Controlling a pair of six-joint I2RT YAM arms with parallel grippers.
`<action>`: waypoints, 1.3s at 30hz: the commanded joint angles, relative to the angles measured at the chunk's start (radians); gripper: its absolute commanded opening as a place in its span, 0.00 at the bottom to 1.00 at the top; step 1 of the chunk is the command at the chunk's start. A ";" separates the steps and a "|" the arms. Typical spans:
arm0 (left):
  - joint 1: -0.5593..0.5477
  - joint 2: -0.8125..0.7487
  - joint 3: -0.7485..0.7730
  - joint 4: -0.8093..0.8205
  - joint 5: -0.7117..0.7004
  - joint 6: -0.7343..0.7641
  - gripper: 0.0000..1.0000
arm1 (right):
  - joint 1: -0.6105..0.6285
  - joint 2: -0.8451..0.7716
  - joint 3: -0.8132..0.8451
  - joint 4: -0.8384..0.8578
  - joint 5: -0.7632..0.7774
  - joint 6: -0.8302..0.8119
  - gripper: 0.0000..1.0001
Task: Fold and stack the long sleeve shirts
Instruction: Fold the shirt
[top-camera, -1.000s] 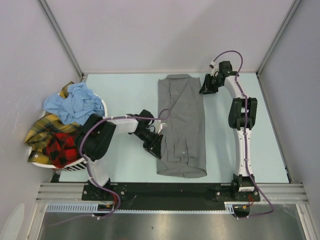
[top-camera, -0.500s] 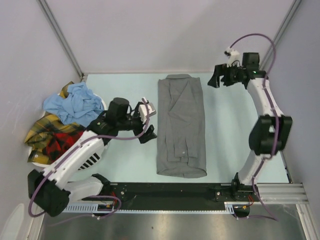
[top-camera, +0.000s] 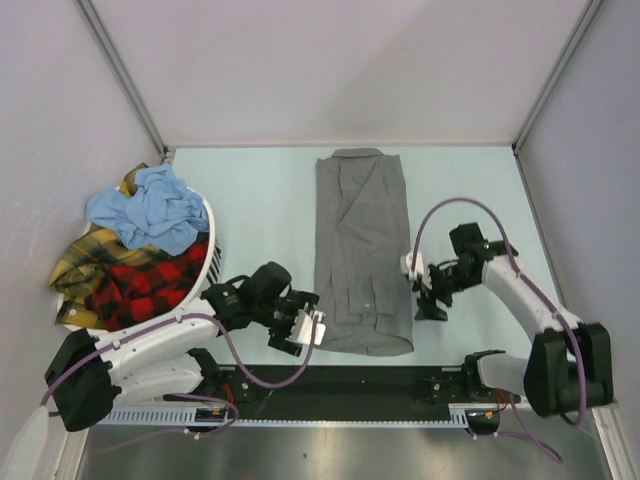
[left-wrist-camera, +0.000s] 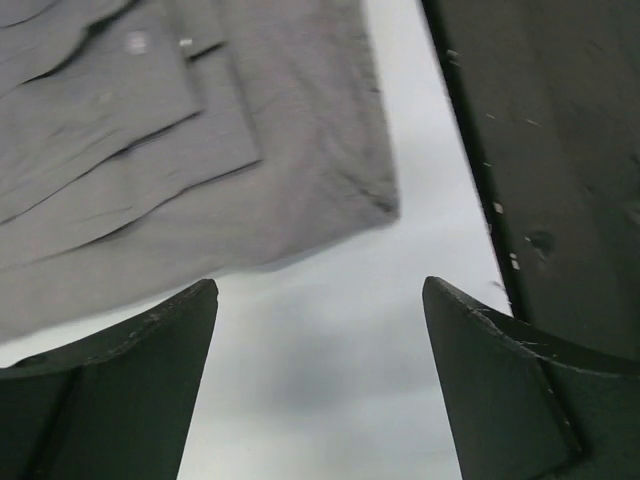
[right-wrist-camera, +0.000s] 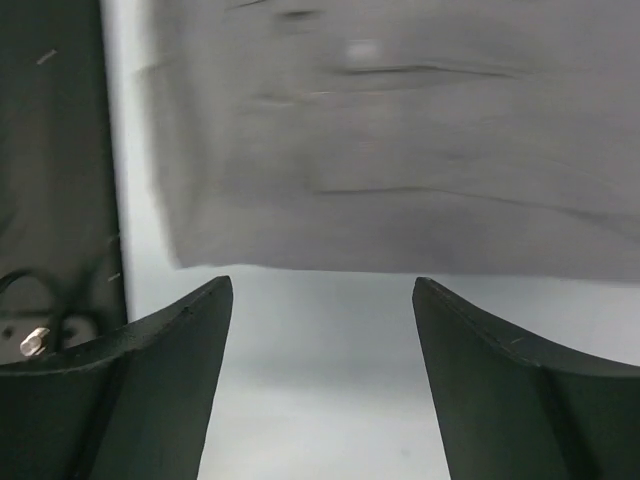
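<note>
A plain grey long sleeve shirt lies folded into a long strip down the middle of the table, collar at the far end. My left gripper stands open just left of its near-left corner, apart from the cloth. In the left wrist view that corner of the grey shirt lies ahead of the left gripper, with bare table between the fingers. My right gripper is open beside the shirt's right edge near the hem. The right wrist view shows the grey shirt just beyond the right gripper, which holds nothing.
A white basket at the left holds a light blue shirt, a yellow plaid shirt and a red-and-black plaid shirt. The black base rail runs along the near edge. Grey walls enclose the table.
The right gripper swung from the shirt's far end down to its near end, while the left stayed near that end on the other side. Both grippers have opened.
</note>
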 joint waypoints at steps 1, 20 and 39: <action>-0.072 0.023 -0.029 0.068 -0.032 0.150 0.87 | 0.103 -0.201 -0.106 -0.122 0.015 -0.322 0.77; -0.198 0.298 -0.027 0.186 -0.077 0.225 0.63 | 0.310 -0.148 -0.366 0.254 0.164 -0.407 0.55; -0.236 0.163 0.002 0.175 -0.083 0.056 0.00 | 0.352 -0.425 -0.384 0.248 0.173 -0.129 0.00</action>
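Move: The shirt's left hem corner lies about 3 cm back, 4 cm right and 8 cm below my left hand, its right hem corner some 18 cm to the right of that. From my right hand, the right hem corner is roughly 8 cm back, 2 cm left and 8 cm down. The folded-in cuffs lie between the corners, about 10 cm left and 2 cm back of my right hand, 8 cm lower. I sink my open left hand about 7 cm, easing right and turning clockwise, while my right comes back some 8 cm, then drops about as far, turning roughly 30 degrees counter-clockwise and edging left. Both hands pinch shut on the shirt's side edges close to the hem corners, then lift together by about 4 cm. ##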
